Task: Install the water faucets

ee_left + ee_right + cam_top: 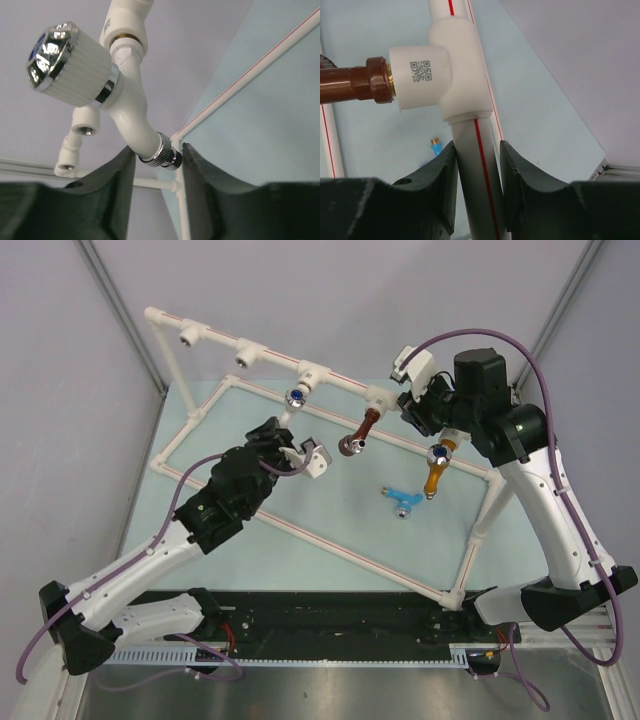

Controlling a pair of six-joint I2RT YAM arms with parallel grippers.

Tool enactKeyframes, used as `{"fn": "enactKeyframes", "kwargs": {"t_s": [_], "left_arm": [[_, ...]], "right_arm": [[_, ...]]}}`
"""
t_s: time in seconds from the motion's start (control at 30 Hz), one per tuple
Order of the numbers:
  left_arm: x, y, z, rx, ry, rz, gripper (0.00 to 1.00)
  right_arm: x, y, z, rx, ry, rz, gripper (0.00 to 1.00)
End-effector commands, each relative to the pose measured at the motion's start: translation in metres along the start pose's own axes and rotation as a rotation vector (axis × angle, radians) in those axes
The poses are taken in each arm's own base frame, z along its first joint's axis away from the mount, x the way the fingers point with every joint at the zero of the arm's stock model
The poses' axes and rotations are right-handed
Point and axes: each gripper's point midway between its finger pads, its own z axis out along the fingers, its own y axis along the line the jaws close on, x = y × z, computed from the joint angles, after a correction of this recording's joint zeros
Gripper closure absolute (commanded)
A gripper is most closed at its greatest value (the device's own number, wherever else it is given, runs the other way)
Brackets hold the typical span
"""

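Note:
A white faucet (297, 393) hangs from a tee on the raised white pipe rail (215, 337). My left gripper (280, 428) is opening around its silvery spout tip (162, 152), just at the fingertips. A brown faucet (358, 432) is screwed into the neighbouring tee (445, 70). My right gripper (420, 410) is shut on the red-striped pipe (475, 170) right beside that tee. An orange-yellow faucet (438, 465) hangs under the right gripper. The light blue faucet (400, 500) lies loose on the mat.
Two empty tee sockets (188, 335) (246, 357) sit at the rail's left end. The frame's base pipes (330, 540) run across the pale blue mat (330, 490). Grey walls stand close on both sides.

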Motion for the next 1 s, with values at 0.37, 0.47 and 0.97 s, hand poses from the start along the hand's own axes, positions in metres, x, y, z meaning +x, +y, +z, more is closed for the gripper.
{"fn": "enactKeyframes", "kwargs": {"t_s": [0.37, 0.47, 0.97], "left_arm": [[-0.075, 0.066, -0.055, -0.079, -0.334, -0.548, 0.03], [-0.082, 0.076, -0.065, -0.084, -0.366, -0.735, 0.02], [-0.034, 0.076, -0.052, -0.072, -0.270, -1.295, 0.02]], "right_arm": [[0.020, 0.004, 0.005, 0.017, 0.089, 0.095, 1.00], [0.020, 0.005, 0.006, 0.013, 0.090, 0.094, 1.00], [0.021, 0.007, 0.009, 0.006, 0.096, 0.091, 1.00]]}}
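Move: The white faucet already hangs from its tee, with its spout end between the left fingertips. The faucet's middle is about 3 cm ahead, 2 cm right and 4 cm above that hand. The tee is some 7 cm ahead, 5 cm right and 8 cm up. The brown faucet sits about 13 cm right, 1 cm back and 4 cm up. From the right hand, the white faucet is roughly 19 cm left, 2 cm ahead and 4 cm lower. Backing off and up, the left hand opens its fingers wide, lets go of the white faucet's spout end and climbs about 10 cm while drawing back 6. It then eases forward and left, sinking slightly, and throughout most of this rolls some 65 degrees, left side dipping (counter-clockwise seen from behind). The right hand keeps its hold on the pipe beside the brown faucet's tee. ##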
